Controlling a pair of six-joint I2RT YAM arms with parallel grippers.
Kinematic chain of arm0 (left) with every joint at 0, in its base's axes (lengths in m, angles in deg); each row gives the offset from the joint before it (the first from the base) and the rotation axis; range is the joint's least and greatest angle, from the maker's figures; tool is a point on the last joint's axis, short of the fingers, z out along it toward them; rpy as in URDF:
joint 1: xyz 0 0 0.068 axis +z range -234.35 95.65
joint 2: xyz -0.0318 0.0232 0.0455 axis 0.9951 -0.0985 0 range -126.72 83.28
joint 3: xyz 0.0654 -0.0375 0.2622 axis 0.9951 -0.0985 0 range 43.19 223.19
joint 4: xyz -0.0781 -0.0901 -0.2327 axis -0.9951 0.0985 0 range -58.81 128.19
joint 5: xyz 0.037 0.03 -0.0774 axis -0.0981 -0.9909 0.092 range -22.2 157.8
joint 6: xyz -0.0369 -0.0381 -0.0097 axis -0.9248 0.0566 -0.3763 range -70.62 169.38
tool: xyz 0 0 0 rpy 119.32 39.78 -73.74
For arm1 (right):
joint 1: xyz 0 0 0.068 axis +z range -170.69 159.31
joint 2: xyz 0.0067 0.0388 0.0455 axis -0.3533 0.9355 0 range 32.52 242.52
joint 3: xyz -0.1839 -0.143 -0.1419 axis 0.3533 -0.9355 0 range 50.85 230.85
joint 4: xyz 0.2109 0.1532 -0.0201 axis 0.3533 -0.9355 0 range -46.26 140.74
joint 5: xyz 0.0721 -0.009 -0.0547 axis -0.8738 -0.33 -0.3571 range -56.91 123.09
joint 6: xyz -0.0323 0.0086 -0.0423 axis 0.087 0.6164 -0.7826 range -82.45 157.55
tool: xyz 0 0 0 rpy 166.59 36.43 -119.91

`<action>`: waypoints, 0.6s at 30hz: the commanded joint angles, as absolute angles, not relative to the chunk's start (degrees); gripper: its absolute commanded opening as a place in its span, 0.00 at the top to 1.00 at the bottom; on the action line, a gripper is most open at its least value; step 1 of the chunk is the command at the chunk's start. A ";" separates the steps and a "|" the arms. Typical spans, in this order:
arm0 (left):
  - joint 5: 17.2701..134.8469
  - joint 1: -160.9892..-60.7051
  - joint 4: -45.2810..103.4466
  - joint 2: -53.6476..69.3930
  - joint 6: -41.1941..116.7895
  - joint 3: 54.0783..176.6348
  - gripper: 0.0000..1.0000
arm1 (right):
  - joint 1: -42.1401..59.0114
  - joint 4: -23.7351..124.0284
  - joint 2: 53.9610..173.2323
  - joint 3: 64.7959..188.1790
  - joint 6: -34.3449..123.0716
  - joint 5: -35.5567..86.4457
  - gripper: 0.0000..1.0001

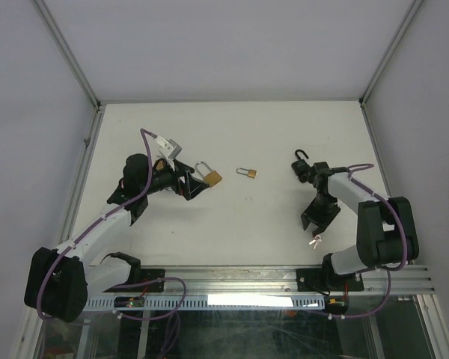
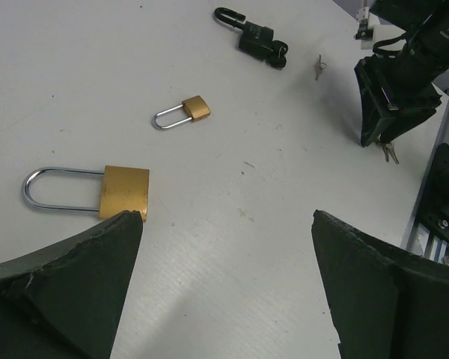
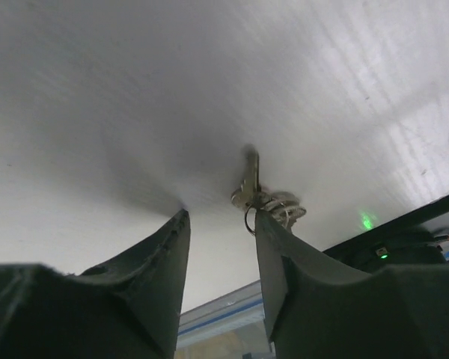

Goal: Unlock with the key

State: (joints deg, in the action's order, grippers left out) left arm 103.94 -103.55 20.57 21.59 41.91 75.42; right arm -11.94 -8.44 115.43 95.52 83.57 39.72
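Observation:
A bunch of keys on a ring lies on the white table, touching the tip of my right gripper's right finger. The jaws are partly closed, with a bare gap between them. In the top view the keys lie just below the right gripper. A large brass padlock lies by the left fingertip of my wide-open left gripper. It also shows from above, the padlock just right of the left gripper.
A small brass padlock lies mid-table. A black padlock sits beside the right arm, with a single loose key near it. The aluminium rail runs along the near edge. White walls enclose the table.

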 commanded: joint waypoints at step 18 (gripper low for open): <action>103.57 -104.19 16.65 22.79 47.00 78.50 0.01 | 6.22 10.38 124.06 97.50 94.67 22.98 0.58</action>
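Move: The key bunch lies right at the right hand's right-side fingertip, about 2 cm right of the hand point, 1 cm back and 2 cm below. A loose key lies some 14 cm ahead of this hand and 4 cm to its right; the black padlock is about 23 cm ahead and 3 cm left. From the left hand, the key bunch is roughly 39 cm right, 13 cm back and 17 cm below. Leftward along the table, gathering speed, the right hand travels about 8 cm after sinking nearly a centimetre at the start. Its right-side fingertip stays at the ring of the key bunch and drags the keys along; the fingers stay half open, while the wrist rolls some 15 degrees, left side rising. ##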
